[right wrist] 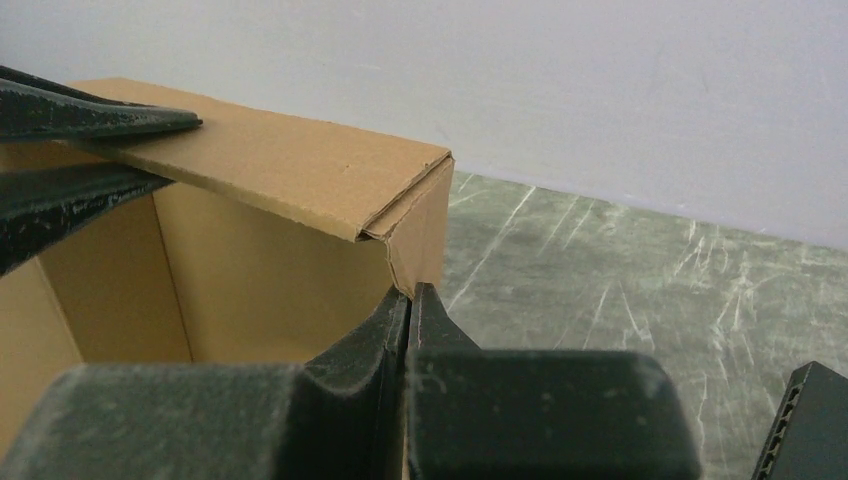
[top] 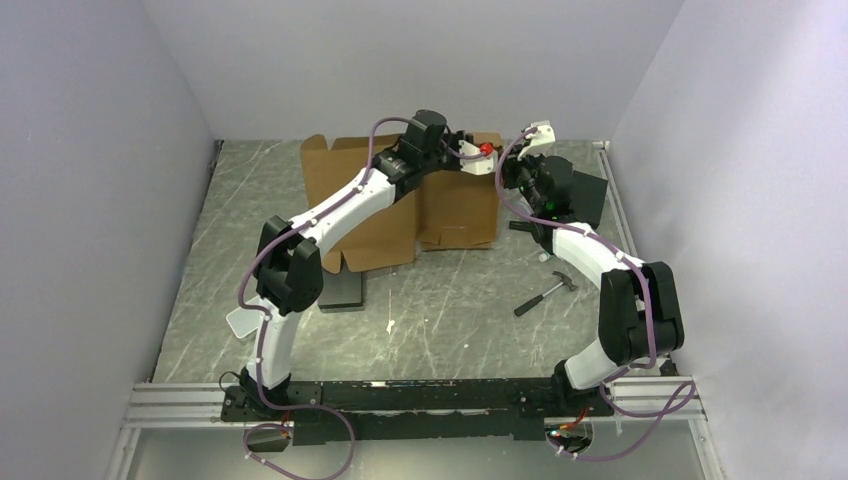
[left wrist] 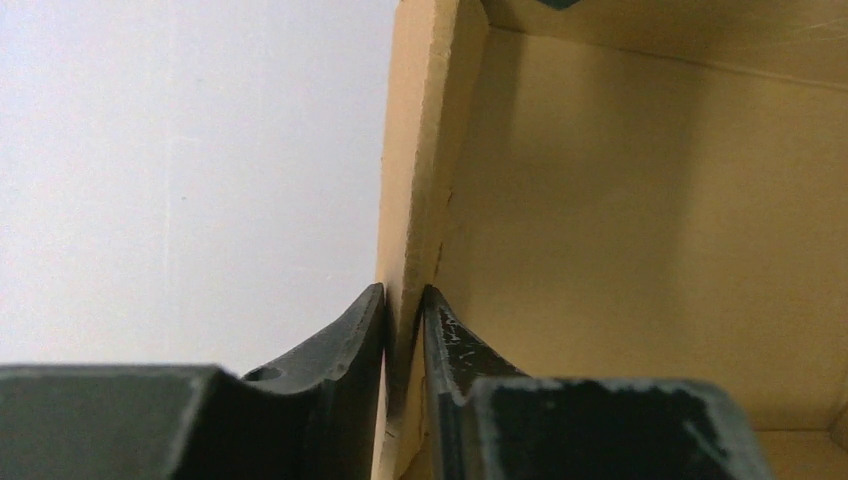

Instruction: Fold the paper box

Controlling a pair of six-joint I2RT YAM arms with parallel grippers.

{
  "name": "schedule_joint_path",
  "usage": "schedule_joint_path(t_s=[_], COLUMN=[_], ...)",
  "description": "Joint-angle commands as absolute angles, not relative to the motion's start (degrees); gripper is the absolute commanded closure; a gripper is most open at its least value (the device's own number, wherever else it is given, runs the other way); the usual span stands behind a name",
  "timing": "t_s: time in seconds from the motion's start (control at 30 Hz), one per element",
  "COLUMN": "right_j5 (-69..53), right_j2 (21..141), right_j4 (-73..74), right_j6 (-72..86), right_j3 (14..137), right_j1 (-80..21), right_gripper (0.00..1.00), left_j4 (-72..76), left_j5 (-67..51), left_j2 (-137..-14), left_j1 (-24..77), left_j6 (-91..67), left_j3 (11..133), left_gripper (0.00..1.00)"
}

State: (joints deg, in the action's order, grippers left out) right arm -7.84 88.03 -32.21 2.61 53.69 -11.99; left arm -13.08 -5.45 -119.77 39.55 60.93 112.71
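The paper box point(top: 455, 205) is brown corrugated cardboard at the back of the table, partly folded, with flat flaps spread to its left. My left gripper point(top: 478, 151) reaches over it to the rear right corner. In the left wrist view my left gripper point(left wrist: 403, 312) is shut on the upright wall of the paper box point(left wrist: 420, 150), one finger on each side. My right gripper point(right wrist: 410, 298) is shut on the wall of the paper box point(right wrist: 290, 170) at its corner. The left fingers point(right wrist: 100, 120) show at the upper left of the right wrist view, clamping the same folded wall.
A hammer point(top: 545, 293) lies on the table point(top: 450, 310) in front of the right arm. A black block point(top: 345, 290) lies near the left arm's elbow. Another black object point(top: 580, 195) stands right of the box, its corner point(right wrist: 812, 420) close to my right gripper. White walls enclose the table.
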Motion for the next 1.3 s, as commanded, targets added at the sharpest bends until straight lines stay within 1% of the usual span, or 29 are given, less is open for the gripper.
schedule_joint_path(t_s=[0.0, 0.07, 0.13, 0.17, 0.2, 0.23, 0.3, 0.37, 0.43, 0.53, 0.57, 0.6, 0.63, 0.7, 0.83, 0.9, 1.03, 1.27], right_j5=[-11.2, -11.6, -12.4, -12.8, -13.3, -13.9, -15.4, -17.4, -24.3, -37.1, -41.4, -44.8, -48.2, -50.2, -52.5, -53.6, -56.1, -57.4], right_j2=[85.5, 85.5, 85.5, 85.4, 85.2, 85.0, 83.9, 82.7, 80.6, 76.6, 75.0, 73.4, 71.9, 68.9, 64.5, 63.4, 63.5, 68.0], right_j4=[-35.1, -35.2, -34.7, -34.3, -33.8, -32.8, -30.9, -27.0, -22.5, -17.3, -15.8, -14.8, -13.7, -10.4, -4.7, -1.7, 3.7, 8.3], right_j6=[4.1, 4.2, 4.1, 3.8, 3.5, 3.1, 3.0, 3.4, 3.9, 4.2, 4.3, 4.8, 4.8, 3.5, -1.0, -3.6, -7.2, -8.3], right_j3=[54.3, 54.3, 54.6, 54.8, 55.2, 55.6, 56.6, 58.5, 60.3, 62.0, 62.4, 62.5, 62.4, 62.2, 59.6, 58.5, 57.6, 58.7], right_j1=[-12.6, -12.6, -12.5, -12.5, -12.4, -12.2, -11.1, -9.4, -6.4, -0.7, 2.3, 4.3, 6.7, 8.7, 9.9, 10.1, 10.5, 10.5], right_gripper=[1.00, 1.00, 1.00, 0.95, 0.83, 0.70, 0.52, 0.37, 0.26, 0.16, 0.06, 0.01, 0.01, 0.00, 0.00, 0.00, 0.00, 0.00], left_j4=[-10.6, -10.8, -11.3, -11.6, -11.6, -11.8, -12.6, -13.5, -15.2, -20.6, -22.4, -24.4, -26.4, -30.0, -37.4, -40.1, -44.7, -44.7], left_j5=[-2.9, -2.4, -2.1, -1.9, -1.5, -0.9, -0.6, -0.4, -0.2, -1.3, -2.0, -2.7, -3.6, -5.6, -12.4, -15.6, -20.0, -19.1], left_j2=[-121.3, -121.6, -121.8, -121.8, -121.8, -121.7, -121.5, -121.1, -120.7, -120.3, -120.2, -120.1, -120.0, -120.2, -121.2, -121.6, -122.9, -128.5], left_j1=[40.4, 40.5, 40.5, 40.5, 40.6, 40.5, 40.5, 40.5, 40.5, 40.3, 40.2, 40.1, 40.1, 39.9, 39.4, 39.3, 39.1, 38.5], left_j6=[64.0, 64.2, 63.8, 63.3, 62.8, 62.2, 61.2, 60.2, 58.4, 53.5, 52.0, 50.6, 49.2, 46.4, 41.4, 39.3, 36.0, 31.3], left_j3=[111.6, 111.7, 111.9, 112.0, 112.1, 112.3, 112.8, 113.2, 114.4, 117.4, 118.5, 119.5, 120.5, 122.9, 129.0, 130.2, 129.5, 127.3], left_gripper=[0.82, 0.99, 1.00, 1.00, 1.00, 1.00, 1.00, 1.00, 1.00, 1.00, 1.00, 1.00, 1.00, 1.00, 1.00, 1.00, 1.00, 1.00])
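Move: The left fingers straddle the upright far wall of the box, its edge directly between the pads. The corner the right gripper still pinches is some 6 cm to their right, 1 cm back and 4 cm lower. From the right hand, that corner is at its pads and the wall edge about 6 cm left, 1 ahead and 4 up. The marker lies roughly 8 cm right, 3 ahead and 23 below, the dark box about 20 right, 9 ahead and 22 below. Close the left fingers on the far wall's edge and hold almost still while the right gripper opens wide, lets go of the corner and swings up, back and right, clear of the box, sinking again to finish about 13 cm back. Then, keeping the pinch, draw the left hand back about 7 cm, tipping its fingers down some 35 degrees and finally lowering about 4 cm. ##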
